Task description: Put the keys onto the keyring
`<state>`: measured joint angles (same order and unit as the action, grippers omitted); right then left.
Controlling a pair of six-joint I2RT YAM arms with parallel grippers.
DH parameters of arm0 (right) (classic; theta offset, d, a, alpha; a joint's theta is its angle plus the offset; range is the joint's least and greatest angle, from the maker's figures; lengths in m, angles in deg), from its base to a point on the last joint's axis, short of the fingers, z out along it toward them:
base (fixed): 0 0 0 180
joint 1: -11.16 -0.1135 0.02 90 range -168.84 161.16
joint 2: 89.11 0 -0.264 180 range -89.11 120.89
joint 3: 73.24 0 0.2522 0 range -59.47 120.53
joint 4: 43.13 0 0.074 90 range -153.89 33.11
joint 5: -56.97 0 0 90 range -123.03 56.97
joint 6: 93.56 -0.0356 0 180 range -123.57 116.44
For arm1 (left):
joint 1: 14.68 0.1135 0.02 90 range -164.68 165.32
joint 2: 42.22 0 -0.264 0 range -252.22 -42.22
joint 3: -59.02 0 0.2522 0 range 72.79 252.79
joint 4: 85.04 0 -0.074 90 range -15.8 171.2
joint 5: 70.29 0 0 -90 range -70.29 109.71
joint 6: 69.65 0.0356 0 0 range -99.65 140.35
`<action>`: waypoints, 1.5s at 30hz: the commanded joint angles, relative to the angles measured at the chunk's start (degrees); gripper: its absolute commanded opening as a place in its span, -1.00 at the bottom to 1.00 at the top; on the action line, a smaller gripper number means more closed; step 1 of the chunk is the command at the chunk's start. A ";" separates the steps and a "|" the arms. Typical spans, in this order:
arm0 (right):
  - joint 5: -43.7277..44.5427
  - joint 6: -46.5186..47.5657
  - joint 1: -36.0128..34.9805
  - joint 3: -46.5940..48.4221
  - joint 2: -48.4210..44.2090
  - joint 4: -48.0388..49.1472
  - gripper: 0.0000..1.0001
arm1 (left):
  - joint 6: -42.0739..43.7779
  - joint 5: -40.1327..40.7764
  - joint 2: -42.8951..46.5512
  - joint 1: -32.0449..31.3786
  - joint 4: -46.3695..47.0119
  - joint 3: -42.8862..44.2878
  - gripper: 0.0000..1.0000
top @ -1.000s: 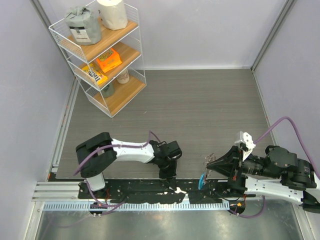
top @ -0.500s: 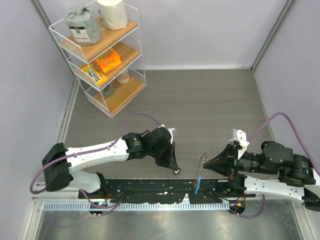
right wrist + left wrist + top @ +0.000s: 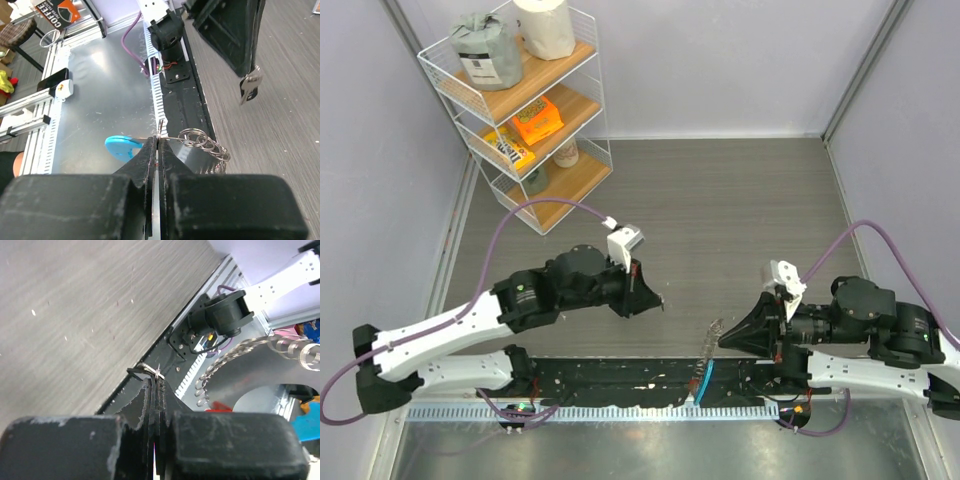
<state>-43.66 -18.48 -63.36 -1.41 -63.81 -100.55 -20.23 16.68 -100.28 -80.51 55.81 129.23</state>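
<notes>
My left gripper (image 3: 653, 300) hangs above the wood floor, shut on a small silvery key (image 3: 661, 304) and a black-headed one. In the right wrist view those keys dangle from the left gripper's black fingers (image 3: 235, 35). In the left wrist view only the keys' thin edges stick out past my left gripper (image 3: 155, 384). My right gripper (image 3: 722, 335) is shut on the keyring (image 3: 712, 330), a short way right of the keys. Its blue tag (image 3: 704, 380) hangs below. In the right wrist view my right gripper (image 3: 159, 142) pinches the keyring's wire between the blue tag (image 3: 121, 146) and the linked rings (image 3: 206, 143).
A white wire shelf rack (image 3: 582, 62) with packets and jars stands at the back left. A black mat strip (image 3: 620, 385) and a metal rail run along the near edge, with a shiny metal plate (image 3: 650, 450) below. Grey walls close in both sides.
My left arm has stretched out and carried the keys up and away from the black mat. The right gripper has shifted left with the keyring, so the two are closer.
</notes>
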 commanded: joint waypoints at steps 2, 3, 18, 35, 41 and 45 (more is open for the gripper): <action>-3.87 -1.25 -0.01 1.35 3.61 8.76 -0.88 | 12.70 -0.30 7.69 0.17 9.29 0.16 -1.00; -4.22 -1.52 -0.01 1.35 4.40 9.90 -0.88 | 14.89 -1.62 8.92 0.25 10.61 -0.19 -1.00; -11.70 -4.77 -0.01 2.49 13.89 23.35 -0.89 | 31.26 -18.06 16.93 0.17 29.16 -6.78 -1.00; -9.05 -4.86 0.61 4.69 16.71 30.21 -0.89 | 32.40 -27.82 21.15 0.17 36.02 -11.88 -1.00; -9.58 -5.30 0.69 5.92 18.56 31.00 -0.89 | 33.28 -29.31 22.29 0.17 37.34 -12.76 -1.00; -9.67 -5.65 0.78 6.18 19.26 31.18 -0.89 | 33.46 -29.76 22.90 0.25 38.21 -13.38 -1.00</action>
<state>-52.69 -23.31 -62.86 1.82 -44.55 -74.41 11.97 -11.49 -78.62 -80.51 89.19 116.29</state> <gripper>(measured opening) 0.070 0.035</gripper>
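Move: The left hand pinches the keys at its fingertips; the keyring's small wire rings lie about 9 cm back, 8 cm to its right and 6 cm above, just past the right fingertips, which are some 10 cm back, 9 cm right and 7 cm up. From the right hand, the keys are about 9 cm ahead, 10 cm left and 8 cm below, while the blue handle sits roughly 6 cm back, 3 cm left and 2 cm lower. The left hand carries the keys up about 12 cm, quickly at first, and then mostly back by some 8 cm with a little left, its wrist swinging from aiming down to the right to aiming right and slightly up, and turning some 30 degrees clockwise. Meanwhile the right hand, still pinching the keyring, travels about 10 cm left towards the keys and rises some 6 cm, mostly in the later part, both grippers staying shut as the left fingertips close in on the wire rings beside the right ones. ##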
